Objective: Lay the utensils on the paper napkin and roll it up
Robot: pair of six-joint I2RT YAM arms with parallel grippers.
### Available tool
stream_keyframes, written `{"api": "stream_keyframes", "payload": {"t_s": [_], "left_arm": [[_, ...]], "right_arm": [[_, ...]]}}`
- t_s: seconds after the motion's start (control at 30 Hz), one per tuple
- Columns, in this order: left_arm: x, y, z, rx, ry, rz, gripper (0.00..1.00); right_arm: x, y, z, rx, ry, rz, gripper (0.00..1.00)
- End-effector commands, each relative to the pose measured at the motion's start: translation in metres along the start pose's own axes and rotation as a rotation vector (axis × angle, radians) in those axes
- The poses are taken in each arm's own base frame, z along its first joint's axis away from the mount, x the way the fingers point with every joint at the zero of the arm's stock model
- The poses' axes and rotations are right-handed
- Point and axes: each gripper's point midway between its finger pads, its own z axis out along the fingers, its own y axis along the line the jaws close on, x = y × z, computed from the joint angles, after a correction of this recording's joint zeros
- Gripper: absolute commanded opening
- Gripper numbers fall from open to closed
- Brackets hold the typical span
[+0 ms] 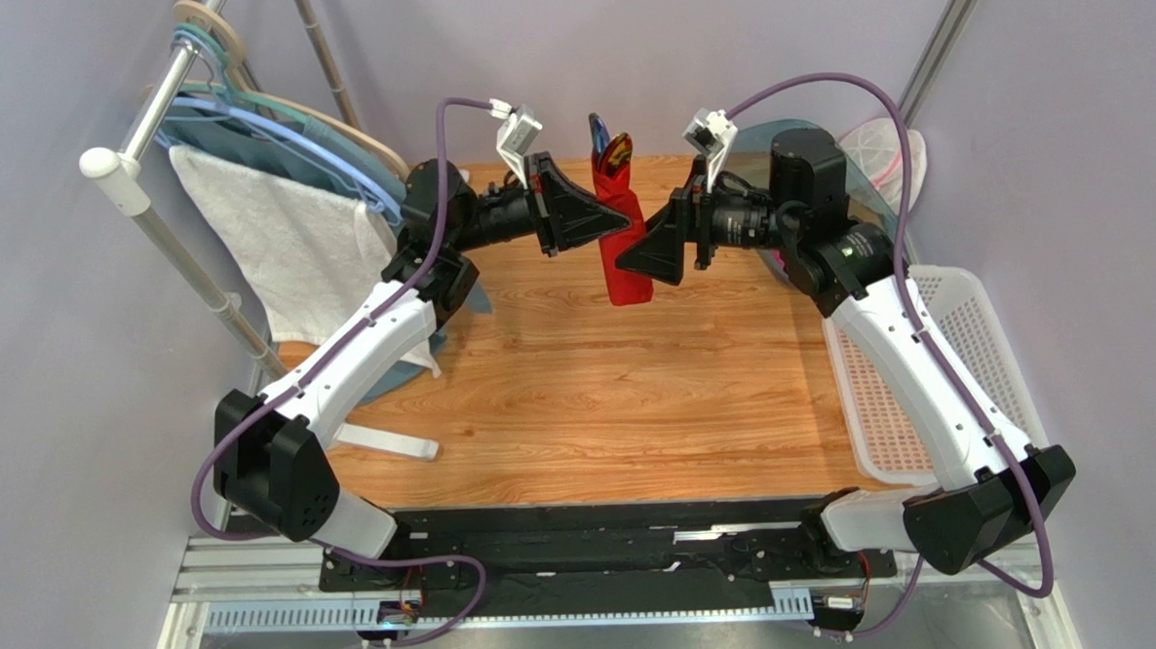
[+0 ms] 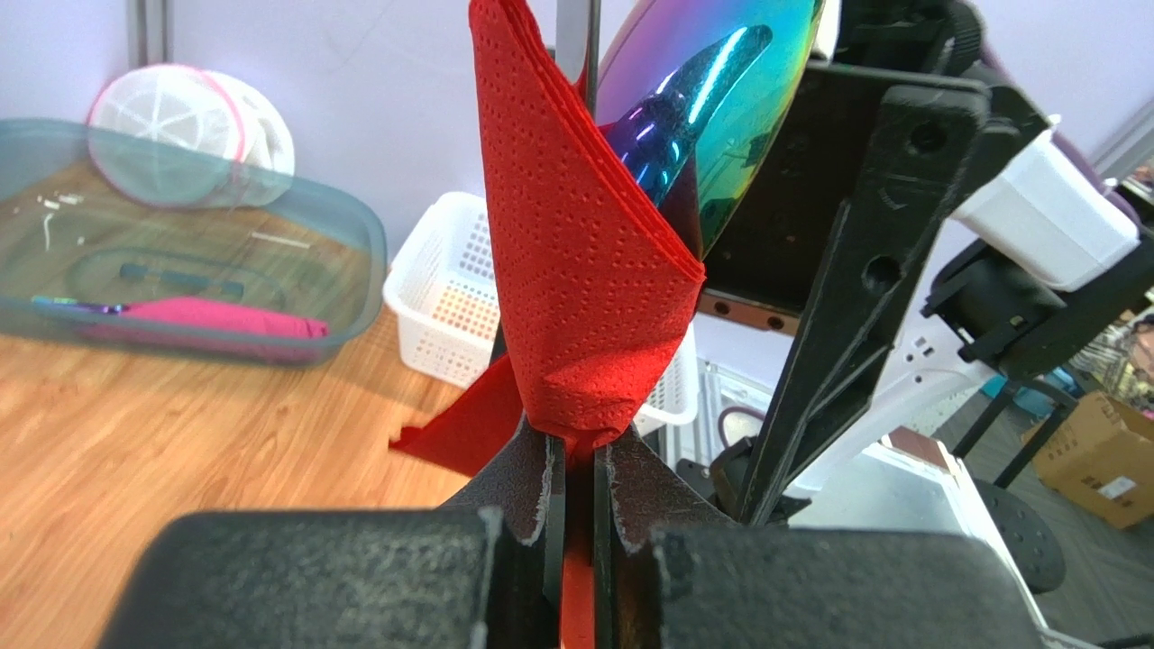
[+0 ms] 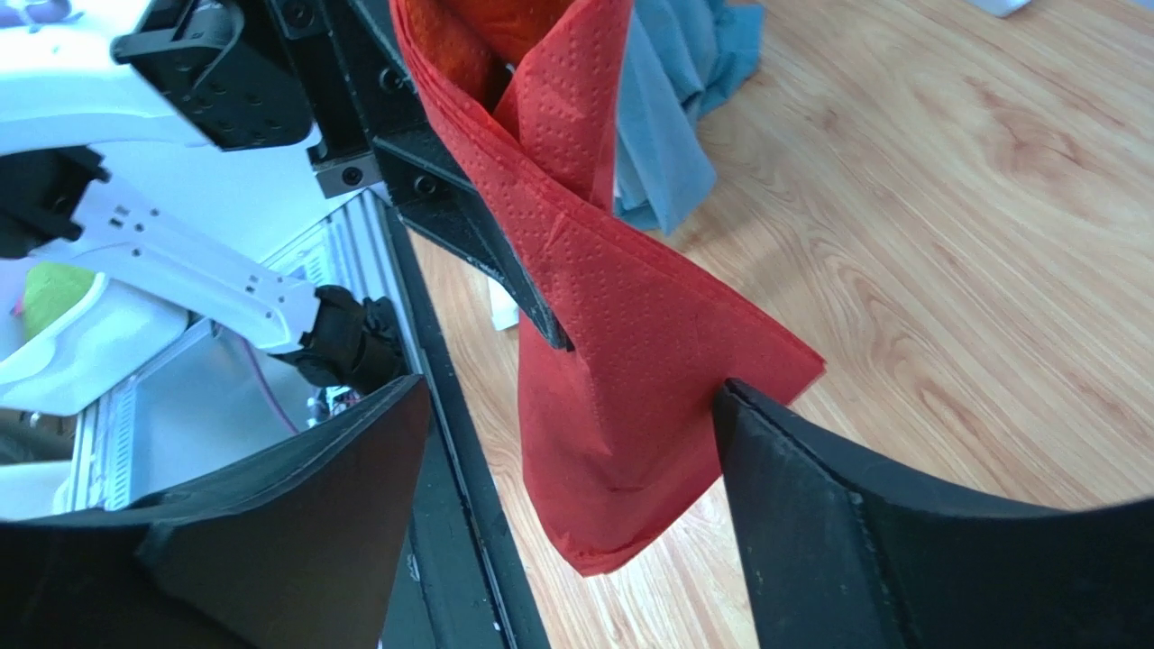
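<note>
The red paper napkin (image 1: 622, 250) hangs upright in the air above the far middle of the table, wrapped loosely into a cone. Shiny utensils (image 1: 610, 145) with a rainbow sheen stick out of its top; a spoon bowl (image 2: 691, 108) shows in the left wrist view. My left gripper (image 2: 579, 460) is shut on the napkin (image 2: 583, 244) at its pinched middle. From the right, my right gripper (image 3: 572, 392) stands open around the napkin's lower end (image 3: 623, 365). Its right finger (image 3: 813, 514) touches the paper's edge, and the left one stays apart.
A white towel (image 1: 295, 242) hangs on a rack with hangers at the far left. A white perforated basket (image 1: 966, 352) stands at the right edge. A clear teal bin (image 2: 190, 257) holding a pink item sits at the back. Blue cloth (image 3: 664, 122) hangs from the rack.
</note>
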Motion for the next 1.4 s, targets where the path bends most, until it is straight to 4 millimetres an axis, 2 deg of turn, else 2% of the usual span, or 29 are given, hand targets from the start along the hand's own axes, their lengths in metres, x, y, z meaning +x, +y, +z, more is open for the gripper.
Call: {"api": "stream_keyframes", "payload": {"t_s": [0.0,0.3,0.5,0.53,0.57,0.63,0.77,0.8,0.83,0.9,1.0,1.03,1.1,1.17,1.2,1.27,1.37], "left_arm": [[-0.038,-0.032,0.001,0.089,-0.071,0.109,0.0],[-0.056,-0.04,0.005,0.124,-0.099,0.153,0.0],[-0.061,-0.044,0.005,0.139,-0.101,0.173,0.0],[-0.061,-0.045,0.006,0.142,-0.101,0.171,0.0],[-0.061,-0.044,0.006,0.14,-0.102,0.169,0.0],[-0.062,-0.046,0.005,0.143,-0.104,0.173,0.0],[-0.062,-0.047,0.005,0.146,-0.105,0.178,0.0],[-0.062,-0.047,0.005,0.144,-0.103,0.176,0.0],[-0.06,-0.045,0.005,0.139,-0.101,0.171,0.0],[-0.059,-0.043,0.004,0.121,-0.103,0.166,0.0],[-0.055,-0.037,0.001,0.076,-0.099,0.152,0.16],[-0.056,-0.031,-0.001,0.046,-0.105,0.145,0.28],[-0.051,-0.02,-0.008,0.0,-0.09,0.113,0.4],[-0.047,-0.014,-0.014,-0.024,-0.073,0.095,0.45],[-0.046,-0.01,-0.019,-0.032,-0.066,0.097,0.52],[-0.041,-0.016,-0.023,-0.011,-0.041,0.11,0.56],[-0.033,-0.022,-0.025,0.03,-0.011,0.095,0.68]], "right_arm": [[-0.011,0.022,0.003,-0.118,-0.049,-0.036,0.78],[-0.013,0.035,0.01,-0.2,-0.052,0.003,0.61],[-0.03,0.049,0.004,-0.251,-0.089,0.019,0.35],[-0.031,0.052,0.004,-0.259,-0.088,0.019,0.25],[-0.032,0.052,0.005,-0.26,-0.087,0.027,0.21],[-0.032,0.053,0.005,-0.265,-0.083,0.036,0.15],[-0.036,0.052,0.007,-0.271,-0.081,0.065,0.15],[-0.037,0.053,0.007,-0.273,-0.084,0.059,0.12],[-0.038,0.053,0.007,-0.269,-0.086,0.056,0.0],[-0.042,0.054,0.005,-0.264,-0.094,0.04,0.0],[-0.045,0.055,0.002,-0.25,-0.1,0.025,0.0],[-0.047,0.056,0.001,-0.248,-0.103,0.012,0.0],[-0.048,0.056,-0.001,-0.24,-0.1,0.015,0.0],[-0.049,0.055,-0.002,-0.236,-0.099,0.012,0.0],[-0.048,0.054,-0.003,-0.234,-0.097,0.013,0.0],[-0.048,0.053,-0.004,-0.23,-0.098,0.005,0.0],[-0.045,0.051,-0.003,-0.227,-0.09,0.003,0.0]]}}
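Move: The left hand still pinches the upright napkin roll; its lower part lies some 5 cm back and 5 cm below that hand, about level sideways, and the utensil ends stick out about 8 cm above and 3 cm ahead. From the open right hand that lower part is about 2 cm to the left and 2 cm below, neither ahead nor back, and the utensil ends are roughly 8 cm ahead, 3 cm left and 11 cm above. The left lifts the napkin roll 4 cm, the right moves up-left and pinches its lower part, then left opens. ##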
